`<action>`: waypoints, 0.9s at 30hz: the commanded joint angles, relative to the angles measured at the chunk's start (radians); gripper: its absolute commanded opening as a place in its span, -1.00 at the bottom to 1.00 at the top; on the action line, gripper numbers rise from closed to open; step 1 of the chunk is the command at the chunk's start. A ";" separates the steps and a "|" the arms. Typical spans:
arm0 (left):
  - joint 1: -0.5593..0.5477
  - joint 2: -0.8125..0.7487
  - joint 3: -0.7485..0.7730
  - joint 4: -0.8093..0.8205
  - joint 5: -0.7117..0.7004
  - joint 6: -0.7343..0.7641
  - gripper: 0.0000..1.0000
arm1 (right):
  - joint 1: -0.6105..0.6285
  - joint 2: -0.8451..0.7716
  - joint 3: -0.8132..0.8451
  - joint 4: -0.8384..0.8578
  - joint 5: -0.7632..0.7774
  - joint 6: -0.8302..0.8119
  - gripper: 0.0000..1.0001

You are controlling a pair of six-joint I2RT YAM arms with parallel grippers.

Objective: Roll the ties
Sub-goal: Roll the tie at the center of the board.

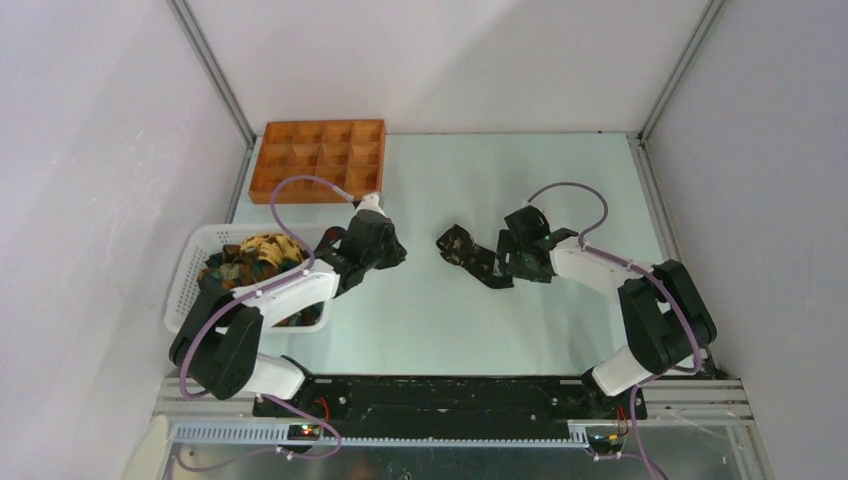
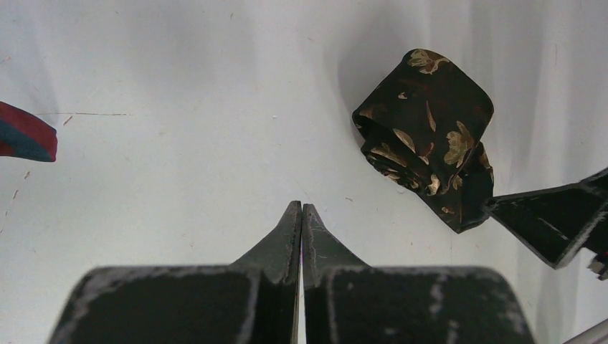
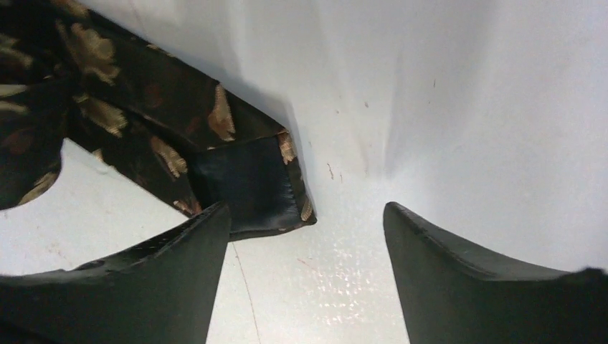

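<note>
One dark tie [image 1: 462, 247] with a gold leaf print lies partly rolled on the table's middle. The left wrist view shows its roll [image 2: 426, 136], with a tail running toward the right arm. My right gripper [image 3: 307, 215] is open just over the table. The tie's flat tail end [image 3: 244, 186] lies against the tip of its left finger [image 3: 193, 251], and reaches into the gap between the fingertips. My left gripper [image 2: 302, 206] is shut and empty, hanging left of the roll and apart from it. More ties [image 1: 255, 262] are heaped in the basket.
A white mesh basket [image 1: 195, 260] stands at the left beside my left arm. An orange compartment tray [image 1: 318, 160] sits at the back left. A red and blue scrap of fabric [image 2: 25, 134] shows at the left edge of the left wrist view.
</note>
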 commanded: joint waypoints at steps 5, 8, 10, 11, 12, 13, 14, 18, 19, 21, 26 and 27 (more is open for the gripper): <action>0.003 -0.043 0.021 0.014 -0.028 0.010 -1.00 | 0.013 -0.075 0.223 0.070 -0.161 -0.355 0.99; 0.006 -0.081 0.019 -0.028 -0.064 -0.001 -1.00 | 0.023 -0.007 0.315 0.072 -0.298 -0.508 0.99; 0.006 -0.116 0.012 -0.053 -0.096 -0.013 -1.00 | 0.046 0.043 0.375 0.072 -0.375 -0.608 0.99; 0.007 -0.129 0.000 -0.057 -0.120 -0.018 -1.00 | 0.064 0.060 0.406 0.072 -0.399 -0.632 0.99; 0.012 -0.153 -0.008 -0.063 -0.127 -0.025 -1.00 | 0.072 0.095 0.436 0.071 -0.404 -0.687 0.99; 0.015 -0.166 -0.022 -0.064 -0.138 -0.028 -1.00 | 0.086 0.131 0.449 0.073 -0.408 -0.709 0.99; 0.022 -0.188 -0.029 -0.070 -0.143 -0.032 -1.00 | 0.092 0.147 0.476 0.072 -0.414 -0.750 0.99; 0.039 -0.237 -0.064 -0.084 -0.155 -0.035 -1.00 | 0.106 0.229 0.543 0.059 -0.455 -0.831 0.99; 0.041 -0.243 -0.068 -0.086 -0.155 -0.035 -1.00 | 0.110 0.244 0.550 0.051 -0.455 -0.851 0.99; 0.046 -0.258 -0.078 -0.090 -0.159 -0.034 -1.00 | 0.114 0.259 0.559 0.049 -0.460 -0.875 0.99; 0.049 -0.269 -0.094 -0.087 -0.153 -0.038 -1.00 | 0.128 0.306 0.594 -0.009 -0.442 -0.916 0.99; 0.050 -0.269 -0.095 -0.086 -0.153 -0.040 -1.00 | 0.130 0.315 0.595 -0.017 -0.437 -0.924 0.99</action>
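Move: The rolled part of the dark floral tie is the next thing to take: it lies about 14 cm to the right hand's left and 6 cm farther out, roughly a centimetre lower. The tie's flat tail end sits much nearer, some 4 cm to that hand's left, 2 cm back and 2 cm lower. From the left hand the roll is about 11 cm to the right, 3 cm ahead and 8 cm below. The tie's roll is approached from above: leaving the tail end, the right hand swings some 15 cm left and 7 cm forward in an arch, rising about 13 cm and then sinking 6. It turns about 60 degrees counter-clockwise, fingers opening fully to straddle the roll from above, not yet closing. The left hand, shut, backs about 5 cm left and 3 cm up, away from the tie. ##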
